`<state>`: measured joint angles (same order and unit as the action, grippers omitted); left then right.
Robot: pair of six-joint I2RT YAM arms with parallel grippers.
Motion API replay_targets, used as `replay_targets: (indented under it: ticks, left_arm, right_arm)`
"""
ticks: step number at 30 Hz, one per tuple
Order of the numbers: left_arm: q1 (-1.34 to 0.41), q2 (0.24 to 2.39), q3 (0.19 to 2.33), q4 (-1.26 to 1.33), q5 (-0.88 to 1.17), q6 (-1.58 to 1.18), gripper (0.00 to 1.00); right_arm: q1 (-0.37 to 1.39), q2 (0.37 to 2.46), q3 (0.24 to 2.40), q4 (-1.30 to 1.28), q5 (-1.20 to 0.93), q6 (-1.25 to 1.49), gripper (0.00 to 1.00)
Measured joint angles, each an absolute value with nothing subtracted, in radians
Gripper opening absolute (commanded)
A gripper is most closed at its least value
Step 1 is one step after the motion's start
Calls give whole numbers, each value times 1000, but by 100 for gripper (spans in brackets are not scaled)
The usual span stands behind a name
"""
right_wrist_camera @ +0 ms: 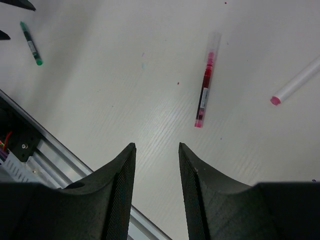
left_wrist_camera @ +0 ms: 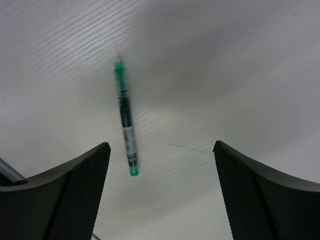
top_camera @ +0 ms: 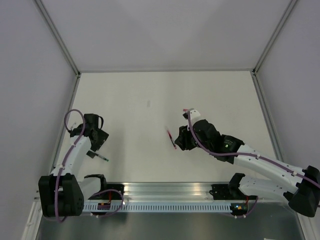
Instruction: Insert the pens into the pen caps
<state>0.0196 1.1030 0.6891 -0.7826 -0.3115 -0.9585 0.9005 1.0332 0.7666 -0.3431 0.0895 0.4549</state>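
Observation:
A green pen (left_wrist_camera: 126,120) lies flat on the white table, just ahead of and inside my left gripper's left finger. My left gripper (left_wrist_camera: 161,145) hangs above it, open wide, with nothing between the fingers. A red pen (right_wrist_camera: 205,85) lies ahead and to the right of my right gripper (right_wrist_camera: 156,145), which is open and empty above bare table. The red pen's far end sits in a clear tube-like sleeve. A whitish pen with a pink end (right_wrist_camera: 297,82) lies further right. The green pen (right_wrist_camera: 31,44) also shows far left in that view. No loose pen caps show.
A metal rail with a slotted cable duct (top_camera: 165,205) runs along the near table edge, between the arm bases. Grey walls with metal posts (top_camera: 62,45) close in the table on three sides. Purple cables (top_camera: 72,117) loop off both arms.

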Motion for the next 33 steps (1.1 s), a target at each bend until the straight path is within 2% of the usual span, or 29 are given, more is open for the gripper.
replay_targets:
  ticks: [11,16,19,20,26,29,33]
  left_arm:
    - [55,1157,565,-831,-284,-1097,81]
    - [55,1182,556,-807,-279,-1142,74]
    - [55,1187,555,-799,-279,-1158,60]
    - [55,1191,556,-797,-281,-1160,47]
    - [55,1227,570,-744,-281,-1139,2]
    - [57,1192,543,-699,-254,-1093,2]
    - [59,1116,467,-499,-117,-1017,2]
  right_arm:
    - [900,953,741,-303,30,447,47]
    - [900,953,734,-302,30,446,47]
    - [900,953,733,-302,30,444,47]
    - [900,953,733,-302,31,443,48]
    - [900,953,733,-302,35,443,48]
    - [900,957,733,-302,40,443,48]
    - [900,968,733,-302,40,437,48]
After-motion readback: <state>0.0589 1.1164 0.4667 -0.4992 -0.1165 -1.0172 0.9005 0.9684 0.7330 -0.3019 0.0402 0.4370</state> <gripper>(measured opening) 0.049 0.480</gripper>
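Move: The green pen lies under the left hand's open fingers, its middle about 3 cm back, 3 cm to the left and 6 cm below. Its tip points left and somewhat forward, its tail end right and back; nothing else lies near it. From the right hand, the green pen is some 40 cm to the left, about 1 cm back and roughly 15 cm below. Back and down, about 5 cm each, the left hand sinks to the green pen with its fingers wide, turning some 10 degrees counter-clockwise. Down there it closes them, pinching the pen on its label near the tail, then undoes the turn as it sweeps forward and a little right, staying low over the table. ##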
